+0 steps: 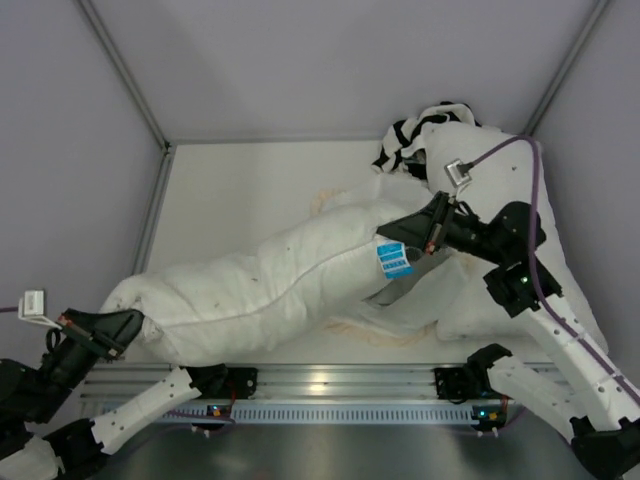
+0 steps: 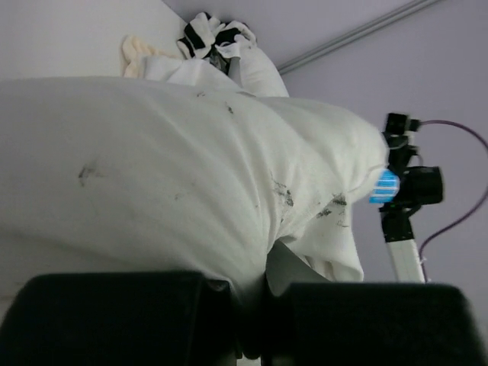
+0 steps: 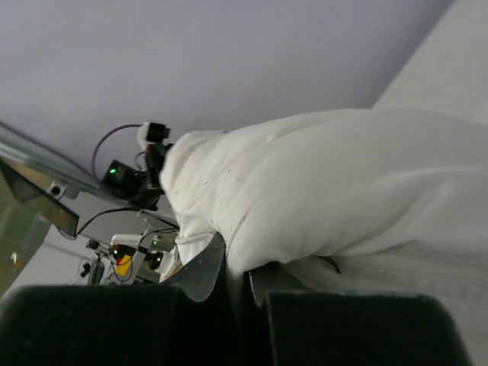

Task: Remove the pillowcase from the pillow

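Note:
The pillow, white with tiny dark specks, stretches slantwise across the table between my two grippers. My left gripper is shut on its near-left end, and the fabric is pinched between the fingers in the left wrist view. My right gripper is shut on the far-right end, beside a blue label. The pillowcase lies flat under and beside the pillow's right end, cream side up. Its ruffled frill shows at the front.
A black-and-white patterned cloth is bunched in the far right corner. A longer plain white pillow lies along the right wall under my right arm. A metal rail runs along the near edge. Grey walls enclose the table.

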### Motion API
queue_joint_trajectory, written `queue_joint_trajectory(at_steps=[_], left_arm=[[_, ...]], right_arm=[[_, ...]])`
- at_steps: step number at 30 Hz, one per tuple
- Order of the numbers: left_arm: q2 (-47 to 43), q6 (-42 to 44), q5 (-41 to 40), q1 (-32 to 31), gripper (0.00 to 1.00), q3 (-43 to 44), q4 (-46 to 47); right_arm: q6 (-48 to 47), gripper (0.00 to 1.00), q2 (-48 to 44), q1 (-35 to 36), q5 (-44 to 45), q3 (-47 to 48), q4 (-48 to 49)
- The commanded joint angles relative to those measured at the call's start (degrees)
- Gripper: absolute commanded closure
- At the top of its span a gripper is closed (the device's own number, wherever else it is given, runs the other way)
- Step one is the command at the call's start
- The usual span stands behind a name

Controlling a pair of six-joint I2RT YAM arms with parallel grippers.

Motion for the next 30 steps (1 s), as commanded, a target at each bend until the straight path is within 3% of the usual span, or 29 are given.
queue_joint_trajectory(at_steps=[1,3,8,19,22,27,30], left_arm=[[2.88,1.91,-0.83,-0.14,1.0,5.43,6.16],[2.71,2.25,-1.01,-0.14,1.0,7.9,7.12],[3.67,4.19,-1.36,-0.14,1.0,15.1,8.98],[4.2,5.86,-3.55,-0.49,1.0,18.89,8.89],[4.2,5.95,-4.26,-0.58,1.0,17.93,8.98],[5.07,5.07,-3.3,-0.75,1.0,11.09,10.02],[6.22,5.15,-0.67,-0.84,1.0,3.53,12.04]], right_arm=[[-0.75,1.0,0.37,0.17,1.02,-5.64,-1.27],[-1.17,1.0,-1.65,0.17,1.54,-7.94,-0.46],[-5.31,1.0,-6.83,0.09,3.04,-3.56,-9.42],[-0.21,1.0,-10.62,0.09,-0.83,7.69,-11.36],[-2.84,1.0,-8.87,0.17,0.66,10.06,-12.33],[-8.73,1.0,3.77,0.09,3.74,13.93,-10.23],[-10.58,1.0,15.19,0.09,2.69,17.7,0.12]])
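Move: The pillow's near-right corner is already in the right fingers, with the blue label about 4 cm below and 3 cm back of them. The loosened pillowcase's grey-lined mouth sags some 35 cm below that hand, about 5 cm farther out and 6 cm to its right. The second pillow lies 20 cm out and 29 cm right of that hand, well below. From the left hand, the mouth is roughly 16 cm ahead, 47 cm right and 30 cm down. The pillow, slung between both shut grippers, is shaken: the right hand dips fast by about 10 cm, whips back up some 14 cm while drawing back, then swings forward at the end. The left hand, still pinching its end, lifts about 8 cm and pulls left and slightly back, fingers tilting up, then starts to sink and return rightward and forward. ##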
